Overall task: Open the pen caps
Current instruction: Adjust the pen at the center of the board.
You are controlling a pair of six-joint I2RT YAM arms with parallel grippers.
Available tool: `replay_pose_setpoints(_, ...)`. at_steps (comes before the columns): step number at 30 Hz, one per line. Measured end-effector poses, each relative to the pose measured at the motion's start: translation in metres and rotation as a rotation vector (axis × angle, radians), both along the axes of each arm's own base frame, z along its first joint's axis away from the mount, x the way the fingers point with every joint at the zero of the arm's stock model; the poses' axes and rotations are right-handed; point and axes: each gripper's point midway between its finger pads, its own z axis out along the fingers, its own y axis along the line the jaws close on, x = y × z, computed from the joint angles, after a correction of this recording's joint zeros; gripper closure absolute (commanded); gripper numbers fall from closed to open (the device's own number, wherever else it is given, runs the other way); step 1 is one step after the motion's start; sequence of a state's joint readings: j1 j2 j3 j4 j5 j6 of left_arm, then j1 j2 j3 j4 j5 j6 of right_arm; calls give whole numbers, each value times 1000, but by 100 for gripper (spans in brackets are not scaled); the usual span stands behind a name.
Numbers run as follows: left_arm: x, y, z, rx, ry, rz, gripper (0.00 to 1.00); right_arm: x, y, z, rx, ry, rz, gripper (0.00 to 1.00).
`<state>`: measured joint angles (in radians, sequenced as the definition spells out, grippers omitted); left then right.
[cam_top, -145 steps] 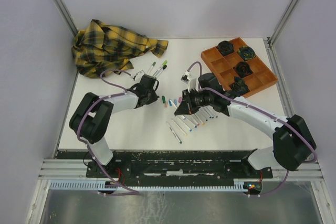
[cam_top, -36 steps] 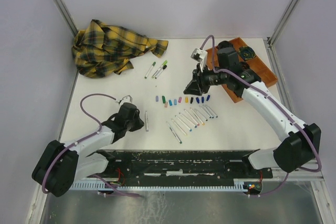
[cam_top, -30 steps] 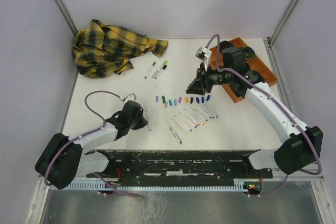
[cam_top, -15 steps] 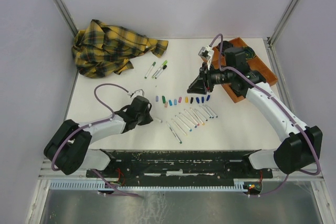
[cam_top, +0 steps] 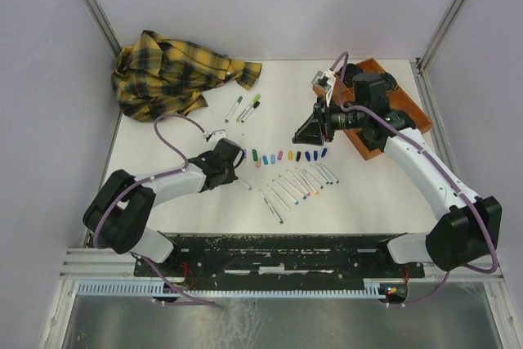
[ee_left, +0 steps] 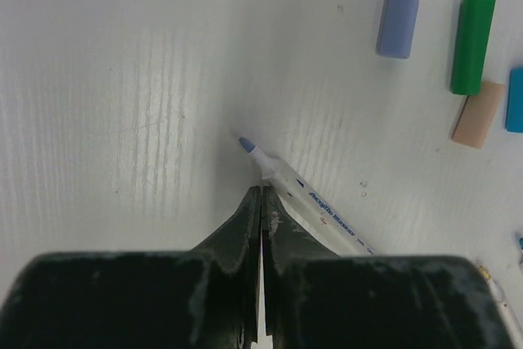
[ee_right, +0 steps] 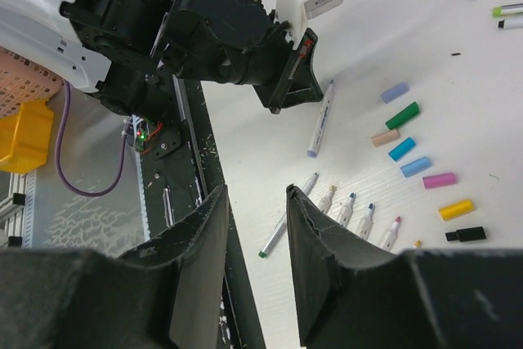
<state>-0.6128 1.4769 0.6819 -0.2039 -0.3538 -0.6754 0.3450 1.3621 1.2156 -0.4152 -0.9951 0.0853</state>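
Note:
A row of small coloured pen caps (cam_top: 282, 155) lies mid-table; the left wrist view shows its lavender cap (ee_left: 399, 6), green cap (ee_left: 472, 42) and tan cap (ee_left: 479, 114). Several uncapped white pens (cam_top: 296, 185) lie fanned in front of them. My left gripper (cam_top: 236, 174) is low on the table just left of the row. It is shut (ee_left: 261, 192) with nothing between its fingers, and a white pen with a lavender tip (ee_left: 315, 210) lies against its right finger. My right gripper (cam_top: 304, 134) hangs open (ee_right: 257, 198) and empty above the row's right end.
A yellow plaid cloth (cam_top: 176, 71) is bunched at the back left. Three capped pens (cam_top: 245, 108) lie in front of it. An orange tray (cam_top: 411, 124) with dark round objects sits at the back right, under the right arm. A black rail (cam_top: 278, 247) runs along the near edge.
My left arm swept from the near left up and right toward the cap row, shut throughout. The lavender-tipped pen moved right with it. My right gripper rose toward the tray.

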Motion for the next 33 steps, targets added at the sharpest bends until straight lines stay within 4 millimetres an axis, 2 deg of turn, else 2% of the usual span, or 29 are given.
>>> replay_pose_setpoints(10, 26, -21, 12, 1, -20, -62, 92, 1, -3, 4, 13, -5, -4, 58)
replay_pose_setpoints(13, 30, -24, 16, 4, -35, -82, 86, 2, -5, 5, 16, -8, -8, 58)
replay_pose_setpoints(16, 35, -25, 23, 14, -55, -115, 72, 3, -6, 6, 17, -10, -13, 58)
replay_pose_setpoints(19, 46, -24, 40, 24, -102, -143, 60, 3, -7, 5, 17, -9, -14, 58)
replay_pose_setpoints(22, 73, -20, 70, 21, -186, -138, 47, 3, -7, 5, 17, -10, -12, 58)
replay_pose_setpoints(26, 121, 1, 102, 21, -271, -87, 43, 3, -8, 5, 17, -10, -15, 58)
replay_pose_setpoints(27, 139, 8, 109, 24, -274, -75, 41, 4, -9, 4, 16, -13, -15, 58)
replay_pose_setpoints(30, 182, 18, 111, 34, -277, -75, 38, 5, -10, 4, 15, -15, -18, 57)
replay_pose_setpoints(33, 205, 26, 95, 66, -228, -109, 37, 6, -12, 4, 14, -19, -23, 57)
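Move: The closed left fingers are just above the table at the blue-tipped uncapped pen, whose middle is about 3 cm back and 3 cm right. The green-capped pen lies some 26 cm ahead and 1 cm right, with the lime pen level with it and 6 cm farther right; the blue cap is 6 cm ahead, 5 cm right. From the right hand the green-capped pen is about 25 cm ahead, 22 cm left, 26 cm below. Left fingertips nudge blue tip right, then rise and sweep some 20 cm forward towards the green-capped pen, opening. ##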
